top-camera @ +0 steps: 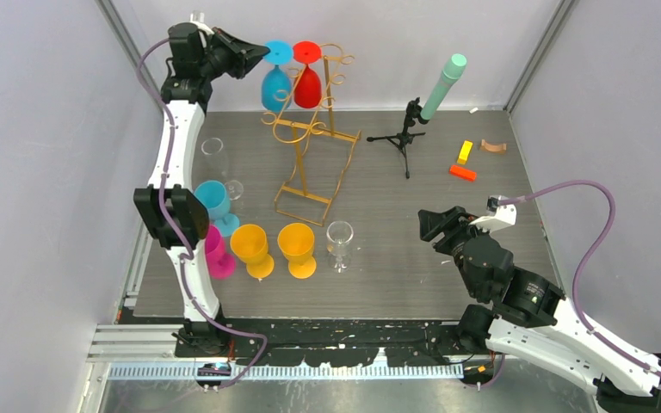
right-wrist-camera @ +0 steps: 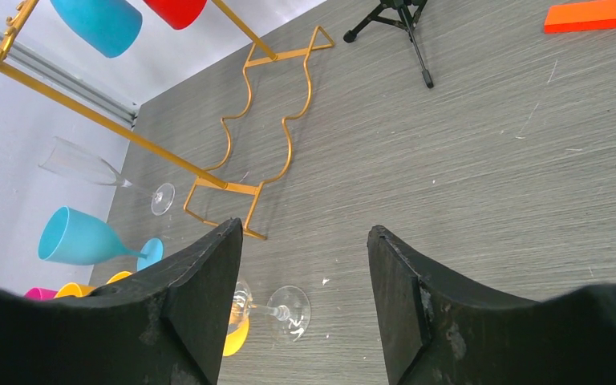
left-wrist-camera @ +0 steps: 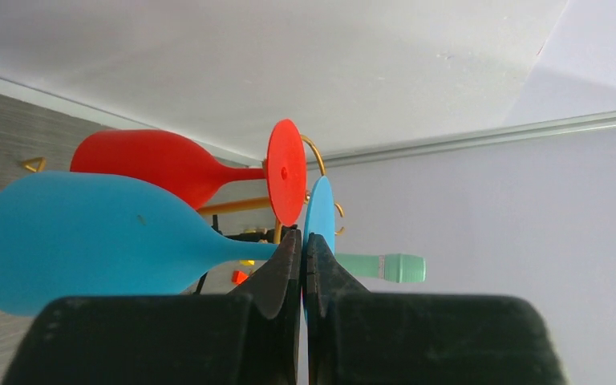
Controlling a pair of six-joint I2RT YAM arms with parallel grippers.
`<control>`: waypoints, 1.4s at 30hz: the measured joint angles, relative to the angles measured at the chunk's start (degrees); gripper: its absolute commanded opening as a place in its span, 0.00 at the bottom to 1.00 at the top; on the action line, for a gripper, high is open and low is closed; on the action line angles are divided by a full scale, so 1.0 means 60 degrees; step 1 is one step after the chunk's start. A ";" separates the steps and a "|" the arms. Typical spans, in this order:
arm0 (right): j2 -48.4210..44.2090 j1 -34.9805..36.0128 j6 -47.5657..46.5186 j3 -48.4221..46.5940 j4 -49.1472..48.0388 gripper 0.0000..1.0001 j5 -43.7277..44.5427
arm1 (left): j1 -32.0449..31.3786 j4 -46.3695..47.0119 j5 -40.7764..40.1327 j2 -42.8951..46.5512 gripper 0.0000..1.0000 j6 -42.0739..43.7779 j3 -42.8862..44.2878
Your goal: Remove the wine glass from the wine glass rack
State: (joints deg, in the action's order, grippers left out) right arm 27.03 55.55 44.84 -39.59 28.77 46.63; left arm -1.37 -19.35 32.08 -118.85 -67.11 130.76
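Note:
A blue wine glass (top-camera: 275, 84) hangs upside down in my left gripper, just left of the gold wine glass rack (top-camera: 308, 168), beside a red glass (top-camera: 307, 86). My left gripper (top-camera: 256, 53) is up at the back, shut on the blue glass's flat foot. In the left wrist view the thin blue disc (left-wrist-camera: 319, 210) runs down between the closed fingers (left-wrist-camera: 287, 265), and its bowl (left-wrist-camera: 88, 241) points away to the left. My right gripper (top-camera: 430, 222) hovers open over the table at the right, nothing between its fingers (right-wrist-camera: 208, 281).
Several glasses stand on the table's left: blue (top-camera: 213, 200), pink (top-camera: 215, 252), two orange (top-camera: 251, 248), clear (top-camera: 339, 241). A black tripod with a green tube (top-camera: 413, 120) stands right of the rack. Orange and yellow blocks (top-camera: 463, 172) lie at the back right.

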 measured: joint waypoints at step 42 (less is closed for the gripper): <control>0.3016 -0.0361 -0.2240 -0.2776 -0.2983 0.90 -0.3279 | -0.0149 0.5956 0.1749 0.6725 0.00 -0.5737 -0.5883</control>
State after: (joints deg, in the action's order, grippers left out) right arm 45.12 53.39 31.40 -56.25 10.87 26.96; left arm -2.26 16.38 42.57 -78.50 -101.54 95.46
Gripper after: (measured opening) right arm 0.884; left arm 0.020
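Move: The left hand holds the blue wine glass bowl-down by its foot, the glass's middle about 9 cm below and 2 cm right. The right gripper waits some 36 cm back, 36 cm right and 15 cm lower; the red glass hangs 10 cm right, 3 cm ahead, 12 cm down. From the right hand the blue glass is about 36 cm ahead, 34 cm left, 6 cm up; the standing clear glass is level, 18 cm left, 18 cm down. Sweeping left about 12 cm away from the rack, the left hand then draws back some 25 cm and rises about 20, drifting right again at the end, tipping up and rolling so the bowl swings out to the right, foot still pinched. The right hand opens wider, moves up and left towards the blue glass and turns counter-clockwise. ##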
